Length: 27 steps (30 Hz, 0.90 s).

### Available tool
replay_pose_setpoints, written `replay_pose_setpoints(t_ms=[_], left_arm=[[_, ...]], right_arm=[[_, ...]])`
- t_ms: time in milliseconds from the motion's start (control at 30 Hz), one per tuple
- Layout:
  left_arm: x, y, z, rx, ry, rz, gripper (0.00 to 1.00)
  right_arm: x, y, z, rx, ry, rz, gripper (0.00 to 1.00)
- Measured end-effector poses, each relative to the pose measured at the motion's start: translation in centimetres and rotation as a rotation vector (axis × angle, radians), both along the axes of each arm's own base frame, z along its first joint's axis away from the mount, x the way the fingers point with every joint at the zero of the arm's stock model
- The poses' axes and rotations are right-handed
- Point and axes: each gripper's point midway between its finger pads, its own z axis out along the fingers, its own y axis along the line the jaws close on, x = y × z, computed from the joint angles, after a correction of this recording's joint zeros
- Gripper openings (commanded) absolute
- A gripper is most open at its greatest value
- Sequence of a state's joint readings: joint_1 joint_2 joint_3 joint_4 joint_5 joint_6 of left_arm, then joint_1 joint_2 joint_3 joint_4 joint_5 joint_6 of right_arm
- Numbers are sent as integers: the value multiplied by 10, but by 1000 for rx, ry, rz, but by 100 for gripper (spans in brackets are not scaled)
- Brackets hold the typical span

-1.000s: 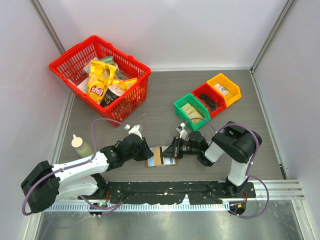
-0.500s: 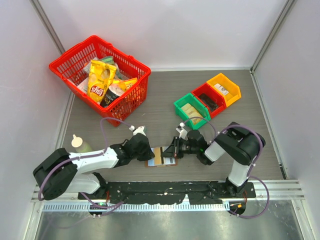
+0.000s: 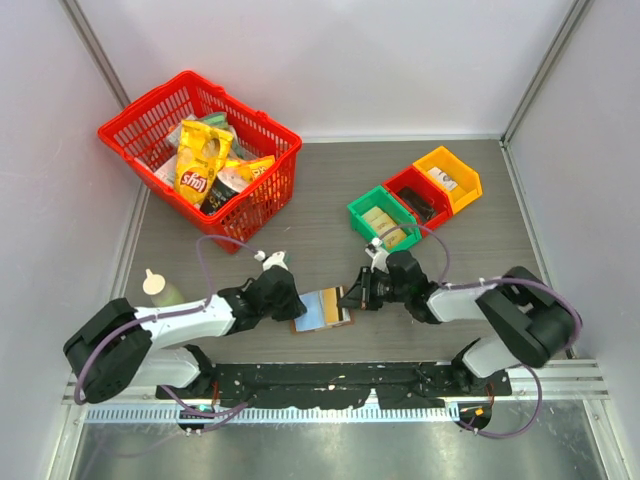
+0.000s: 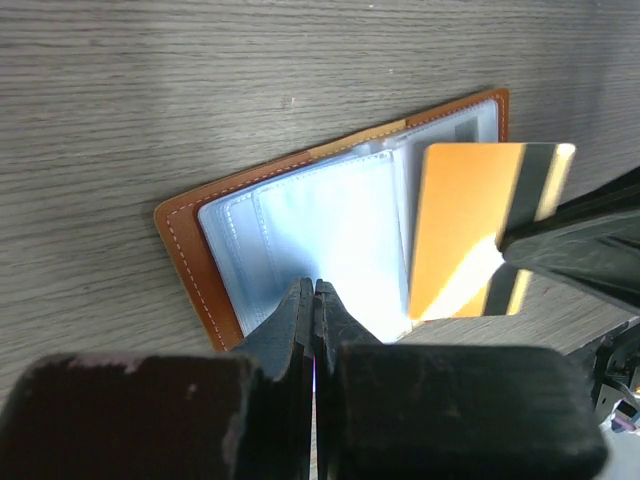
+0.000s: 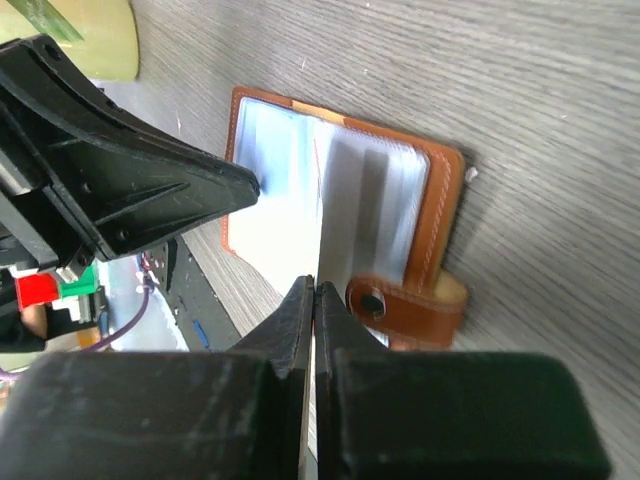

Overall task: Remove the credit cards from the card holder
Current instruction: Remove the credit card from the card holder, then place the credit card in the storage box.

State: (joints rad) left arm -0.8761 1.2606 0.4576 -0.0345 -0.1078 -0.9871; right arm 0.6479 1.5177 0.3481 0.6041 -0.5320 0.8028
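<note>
The card holder (image 3: 318, 310) (image 4: 230, 215) lies open on the table, brown leather with pale blue inner pages. In the left wrist view my left gripper (image 4: 315, 288) (image 3: 292, 305) is shut, its tips resting on the near edge of the left inner page. An orange-tan credit card (image 4: 460, 230) with a dark stripe stands over the right page. My right gripper (image 5: 314, 285) (image 3: 352, 297) is shut on that card, which shows edge-on in the right wrist view. The right gripper's black finger (image 4: 580, 245) shows at the card's right end. The holder's brown tab (image 5: 405, 310) lies beside the right jaws.
A red basket (image 3: 140, 102) with yellow snack bags stands at the back left. Green (image 3: 358, 212), red (image 3: 400, 180) and orange (image 3: 440, 155) bins sit in a row right of centre, just behind the right gripper. A small bottle (image 3: 160, 290) stands by the left arm.
My left jaws have closed and settled on the holder's left page. The right arm has stretched out lower and to the right, and the card now stands further right over the holder.
</note>
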Motion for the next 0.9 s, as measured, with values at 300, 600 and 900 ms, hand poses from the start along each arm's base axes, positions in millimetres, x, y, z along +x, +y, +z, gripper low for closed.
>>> replay_pose_setpoints(t_ms=[300,600,900], left_arm=[[5,20,28,98,-107,-44,51],[17,-13,132,78,-490,-238,93],[-16,-57,161,245,-940,-636,94]], right_arm=[[17,-23,62,-69,-180,-94,1],[24,-35,118,-10,-213,-232,1],[19,-42,128,-8,-92,-317,1]])
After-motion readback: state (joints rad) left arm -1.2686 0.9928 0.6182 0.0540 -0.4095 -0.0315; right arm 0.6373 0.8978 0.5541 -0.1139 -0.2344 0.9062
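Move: The right hand already pinches the credit card by its striped edge; the card's middle is some 2 cm left and 1 cm nearer. The open card holder's middle is about 5 cm left, 2 cm back and 2 cm below this hand; the green box is 17 cm ahead and 9 cm right, the red box 8 cm right of it and 5 cm farther out. From the left hand, shut on the holder's left page, the card lies roughly 6 cm right and 1 cm ahead, the holder's middle 4 cm right. Up and away from the card holder the right hand lifts the card about 13 cm, drifting some 4 cm right, turning slightly clockwise and keeping its pinch. The left hand comes off the left page, first easing left, then rising about 16 cm and swinging right and a little back over the holder, opening wide while its fingers tilt up towards level to point right. ##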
